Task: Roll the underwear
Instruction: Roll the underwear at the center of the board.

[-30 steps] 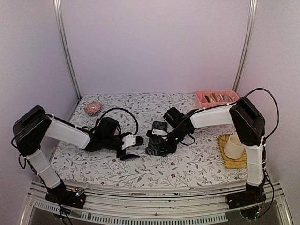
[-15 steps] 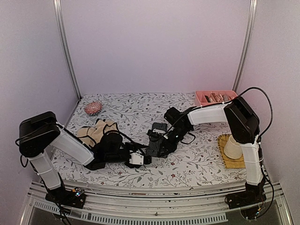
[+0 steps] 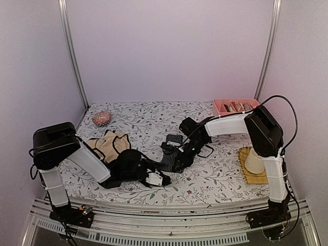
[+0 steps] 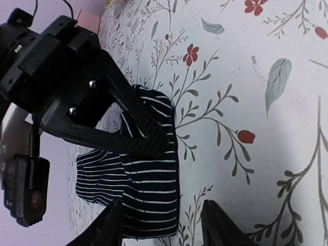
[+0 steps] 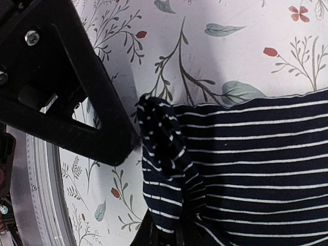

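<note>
The navy striped underwear [image 3: 173, 158] lies partly folded at mid-table. My right gripper [image 3: 178, 152] is shut on a bunched fold of it [image 5: 169, 174], with the right gripper [image 5: 168, 237] at the bottom edge of its wrist view. My left gripper [image 3: 163, 180] lies low on the table just left of that cloth. In the left wrist view the left gripper [image 4: 163, 230] is open, and the near end of the navy underwear [image 4: 148, 179] sits partly between its fingers. The beige underwear [image 3: 109, 144] with black edging lies behind the left arm.
A reddish-pink bowl [image 3: 101, 118] sits at the back left. A pink tray [image 3: 220, 107] of small items stands at the back right. A cream cup [image 3: 255, 160] rests on a yellow mat [image 3: 245, 174] by the right arm.
My left arm has swung right and forward to the navy underwear, uncovering the beige one, and its jaws have narrowed. The right gripper has barely moved and keeps its hold.
</note>
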`<state>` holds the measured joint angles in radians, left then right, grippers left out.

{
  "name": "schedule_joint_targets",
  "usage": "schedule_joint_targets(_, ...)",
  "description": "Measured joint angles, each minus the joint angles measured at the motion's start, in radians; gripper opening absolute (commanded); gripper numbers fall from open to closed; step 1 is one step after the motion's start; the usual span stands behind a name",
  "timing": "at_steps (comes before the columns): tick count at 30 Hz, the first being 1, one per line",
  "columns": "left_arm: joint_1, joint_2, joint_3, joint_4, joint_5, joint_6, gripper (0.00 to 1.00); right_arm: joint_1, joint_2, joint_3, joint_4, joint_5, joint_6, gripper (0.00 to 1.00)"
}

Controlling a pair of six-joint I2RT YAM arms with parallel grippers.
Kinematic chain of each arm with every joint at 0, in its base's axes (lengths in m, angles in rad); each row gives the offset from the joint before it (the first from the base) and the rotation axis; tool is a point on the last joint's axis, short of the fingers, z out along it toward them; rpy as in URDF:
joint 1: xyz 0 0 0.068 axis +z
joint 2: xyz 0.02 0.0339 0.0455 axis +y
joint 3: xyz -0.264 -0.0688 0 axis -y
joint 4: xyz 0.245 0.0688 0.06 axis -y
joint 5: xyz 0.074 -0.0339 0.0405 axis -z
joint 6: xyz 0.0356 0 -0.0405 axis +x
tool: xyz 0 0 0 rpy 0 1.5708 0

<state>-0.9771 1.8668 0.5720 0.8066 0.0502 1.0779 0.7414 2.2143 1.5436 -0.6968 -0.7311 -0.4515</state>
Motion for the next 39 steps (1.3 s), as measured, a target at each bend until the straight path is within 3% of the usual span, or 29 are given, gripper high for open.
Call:
schedule_joint_targets(3, 0.0, 0.027, 0.023, 0.004, -0.021, 0.011, 0.43, 0.0, 0.0, 0.0, -0.001, -0.001, 0.0, 0.07)
schedule_joint_targets(15, 0.0, 0.081, 0.081, -0.003, -0.071, 0.015, 0.38, 0.0, 0.0, -0.002, -0.007, -0.007, -0.008, 0.07)
schedule_joint_targets(20, 0.0, 0.113, 0.111, -0.005, -0.078, 0.01, 0.16, 0.0, 0.0, -0.002, -0.01, -0.008, -0.013, 0.07)
schedule_joint_targets(25, -0.002, 0.121, 0.119, -0.027, -0.075, 0.003, 0.05, 0.0, 0.0, -0.002, -0.012, -0.008, -0.016, 0.09)
schedule_joint_targets(33, 0.003, 0.115, 0.157, -0.103, -0.035, -0.043, 0.0, -0.003, -0.061, -0.063, 0.009, 0.033, 0.004, 0.39)
schedule_joint_targets(39, 0.035, 0.102, 0.242, -0.278, 0.053, -0.112, 0.0, -0.005, -0.249, -0.222, 0.089, 0.183, 0.042, 0.5)
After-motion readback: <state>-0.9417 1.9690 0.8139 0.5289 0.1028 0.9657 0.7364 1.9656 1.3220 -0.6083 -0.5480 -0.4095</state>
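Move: The left hand, half open, is at the left end of the striped underwear's rolled near edge, whose middle lies about 3 cm ahead, 3 cm to its right and 2 cm below. The flat strip runs away from that edge, its middle some 12 cm ahead and 3 cm right; the beige cloth is roughly 15 cm ahead and 22 cm left. The right hand still pinches the roll's right end, the roll's middle about 3 cm to its left and level fore and aft. Forward, to its right and down, some 2 to 3 cm each way, the left hand eases onto the left end of the underwear's rolled edge and shuts its fingers on it, then tips slightly downward while keeping the pinch. The right hand holds its end still until that grip is made, then opens about halfway and draws off to its right and up, about 4 cm. ##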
